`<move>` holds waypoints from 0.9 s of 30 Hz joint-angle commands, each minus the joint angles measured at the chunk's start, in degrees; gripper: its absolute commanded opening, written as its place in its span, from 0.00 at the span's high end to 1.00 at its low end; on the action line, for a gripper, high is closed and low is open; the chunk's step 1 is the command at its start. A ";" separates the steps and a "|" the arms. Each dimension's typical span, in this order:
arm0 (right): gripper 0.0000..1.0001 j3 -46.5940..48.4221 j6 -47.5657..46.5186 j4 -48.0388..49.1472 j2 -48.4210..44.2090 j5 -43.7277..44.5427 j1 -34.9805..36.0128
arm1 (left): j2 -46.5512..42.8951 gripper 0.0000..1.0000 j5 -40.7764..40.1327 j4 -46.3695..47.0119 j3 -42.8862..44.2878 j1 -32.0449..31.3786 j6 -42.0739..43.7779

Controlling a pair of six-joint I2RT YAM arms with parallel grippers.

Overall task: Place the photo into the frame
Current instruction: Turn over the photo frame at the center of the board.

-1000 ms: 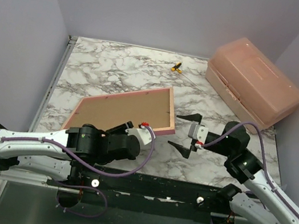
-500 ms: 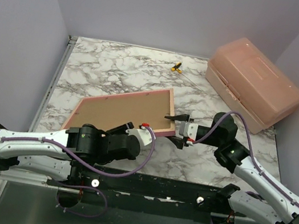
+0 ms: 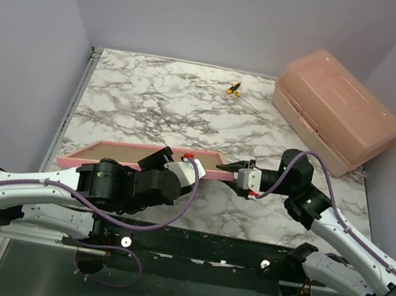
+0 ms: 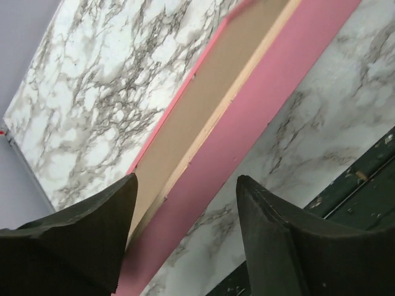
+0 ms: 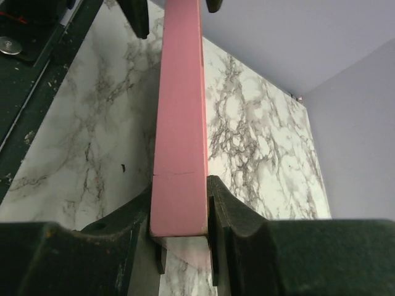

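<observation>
The frame point(image 3: 135, 155) stands tilted up on its long side near the table's front, showing me mostly its pink edge. My right gripper point(image 3: 235, 170) is shut on its right end; in the right wrist view both fingers press the pink edge point(image 5: 180, 123). My left gripper point(image 3: 174, 164) is at the frame's middle and stands open. In the left wrist view the pink rim point(image 4: 247, 117) and the brown inner side point(image 4: 203, 105) run between the spread fingers point(image 4: 290, 246), with a gap on the right. The photo is out of view.
A salmon plastic box point(image 3: 339, 111) sits closed at the back right. A small yellow and black object point(image 3: 233, 88) lies near the back edge. Walls close the marble table point(image 3: 154, 94) on the left, back and right.
The frame lay with its brown back up; now it is tipped up onto its edge. My right gripper moved left and shut on its right end. My left gripper opened wider.
</observation>
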 commanded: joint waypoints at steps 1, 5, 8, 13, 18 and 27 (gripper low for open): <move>0.84 1.42 5.60 -0.49 -1.53 -3.19 0.22 | 0.99 0.26 -0.57 2.42 2.87 -0.03 -5.14; 0.91 1.78 6.89 -1.48 -2.13 -3.95 0.16 | 1.52 0.12 -2.64 2.52 5.34 -0.03 -4.27; 0.99 2.27 8.78 -2.64 -2.79 -4.47 0.21 | 1.78 0.10 -3.74 2.49 7.88 -0.03 -3.98; 1.00 5.26 16.80 -3.96 -2.82 -3.93 0.21 | 1.04 0.06 -4.10 2.64 13.83 -0.03 -4.23; 1.00 10.54 28.20 -7.91 -0.01 -2.75 0.22 | -2.97 0.04 2.59 6.89 16.67 -0.05 -4.21; 1.00 18.20 51.85 -11.13 7.16 12.56 0.18 | -12.34 0.01 8.24 15.24 10.29 0.05 -9.17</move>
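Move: The photo frame slopes down and forward from its raised near edge, which runs between the left fingers; its middle lies about 5 cm ahead, 5 cm left and 12 cm below the left hand. The right hand pinches the frame's right near corner, the middle some 20 cm left, 3 cm ahead and 12 cm below. From that hand the screwdriver is roughly 25 cm ahead, 5 cm right; the pink box about 24 cm ahead, 35 cm right. Left hand opens, rises about 15 cm clear; right, still pinching the frame's corner, lifts and tips it forward. ##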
